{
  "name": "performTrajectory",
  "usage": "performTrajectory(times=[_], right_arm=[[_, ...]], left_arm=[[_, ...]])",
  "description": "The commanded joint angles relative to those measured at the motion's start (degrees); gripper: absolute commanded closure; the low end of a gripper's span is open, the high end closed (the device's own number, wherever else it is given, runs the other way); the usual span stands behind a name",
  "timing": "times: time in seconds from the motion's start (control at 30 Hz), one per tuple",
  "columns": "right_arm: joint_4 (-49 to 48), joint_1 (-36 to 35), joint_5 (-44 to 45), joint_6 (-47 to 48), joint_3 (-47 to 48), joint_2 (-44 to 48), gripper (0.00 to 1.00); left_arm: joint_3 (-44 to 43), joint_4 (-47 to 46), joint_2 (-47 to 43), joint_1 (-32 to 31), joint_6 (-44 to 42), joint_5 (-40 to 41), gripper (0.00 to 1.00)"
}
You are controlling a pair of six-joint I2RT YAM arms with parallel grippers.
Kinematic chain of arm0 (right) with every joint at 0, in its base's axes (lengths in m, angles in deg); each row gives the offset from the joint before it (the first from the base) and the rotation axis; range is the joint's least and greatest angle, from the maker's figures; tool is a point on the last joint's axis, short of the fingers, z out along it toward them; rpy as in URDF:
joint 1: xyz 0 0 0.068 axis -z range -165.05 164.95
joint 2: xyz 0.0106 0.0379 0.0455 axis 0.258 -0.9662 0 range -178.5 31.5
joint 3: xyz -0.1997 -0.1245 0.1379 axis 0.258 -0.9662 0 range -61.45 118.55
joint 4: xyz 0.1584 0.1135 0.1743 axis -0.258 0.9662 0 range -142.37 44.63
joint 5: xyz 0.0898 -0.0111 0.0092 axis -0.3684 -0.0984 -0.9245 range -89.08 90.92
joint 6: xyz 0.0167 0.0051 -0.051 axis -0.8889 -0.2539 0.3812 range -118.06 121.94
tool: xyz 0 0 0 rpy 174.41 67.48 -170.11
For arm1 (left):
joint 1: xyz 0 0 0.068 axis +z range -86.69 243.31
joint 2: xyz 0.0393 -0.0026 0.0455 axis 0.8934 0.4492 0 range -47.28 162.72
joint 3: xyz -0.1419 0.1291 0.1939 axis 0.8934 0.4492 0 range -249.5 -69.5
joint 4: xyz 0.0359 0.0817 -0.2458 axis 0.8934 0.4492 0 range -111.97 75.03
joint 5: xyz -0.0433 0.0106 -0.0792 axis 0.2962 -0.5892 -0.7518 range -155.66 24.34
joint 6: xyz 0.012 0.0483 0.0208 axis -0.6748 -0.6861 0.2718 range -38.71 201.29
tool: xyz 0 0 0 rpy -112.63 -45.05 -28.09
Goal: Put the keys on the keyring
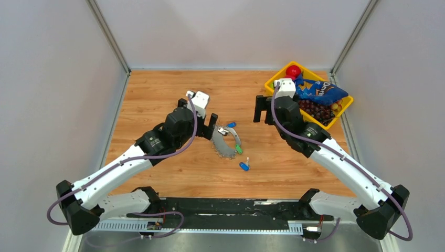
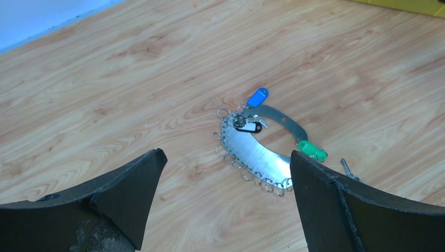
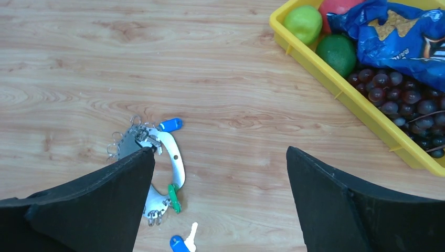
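Observation:
The keyring (image 1: 228,143) is a silver crescent plate with several small wire rings along its outer edge, lying flat mid-table. It also shows in the left wrist view (image 2: 260,155) and the right wrist view (image 3: 177,160). A blue-tagged key (image 2: 257,97), a black-tagged key (image 2: 246,126) and a green-tagged key (image 2: 313,151) lie at the plate. One loose blue-capped key (image 1: 244,166) lies apart, nearer the arms, and also shows in the right wrist view (image 3: 181,244). My left gripper (image 1: 209,123) is open and empty just left of the plate. My right gripper (image 1: 262,113) is open and empty, to the plate's right.
A yellow tray (image 1: 273,81) at the back right holds a red ball, a blue snack bag, grapes and green fruit. In the right wrist view its rim (image 3: 325,73) runs along the upper right. Grey walls enclose the wooden table.

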Motion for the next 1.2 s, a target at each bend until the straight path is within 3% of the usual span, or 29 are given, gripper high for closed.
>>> performTrajectory(times=[0.0,0.17,0.3,0.53,0.83,1.0,1.17], right_arm=[[0.7,-0.4,-6.5,3.3,0.5,-0.2,0.0],[0.0,-0.5,-17.0,-1.3,-3.8,-0.7,0.04],[-1.0,-2.1,-20.1,-7.4,-9.7,-0.2,0.05],[-4.2,-6.9,-20.7,-16.5,-16.7,2.2,0.14],[-9.0,-8.8,-20.7,-22.3,-21.0,-2.3,0.25],[-12.3,-8.8,-18.8,-25.5,-22.2,-5.3,0.43],[-14.5,-8.7,-18.6,-26.9,-22.0,-10.5,0.48]], left_arm=[[0.7,-0.8,-4.0,-0.1,-0.8,0.3,0.0],[2.3,0.8,-6.3,0.0,1.0,-1.1,0.0],[4.3,0.1,-7.9,-0.1,2.2,-2.4,0.0],[5.3,1.1,-8.4,-0.1,3.0,-4.6,0.0],[5.6,0.7,-9.1,-0.1,3.5,-7.0,0.0],[6.0,0.5,-8.8,-0.1,4.1,-8.7,0.0],[6.1,0.7,-8.9,0.0,4.0,-9.1,0.0]])
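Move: The loose key with the blue tag lies about 10 cm back and 8 cm to the left of my right hand, roughly 26 cm below it. Beyond it the keyring's middle is about 15 cm to the left of my right hand and 1 cm back, and its green tag some 10 cm left and 4 cm back. From my left hand, the key is about 7 cm back, 14 cm right and 25 cm down. I swing my right hand left, then drop it steeply while drawing back, and finish sinking and easing left until it hovers low over the blue-tagged key: about 18 cm down, 9 cm back, 8 cm left. Its fingers tip some 30 degrees farther down and close from wide to about half open, touching nothing. My open left hand backs off about 3.5 cm. ##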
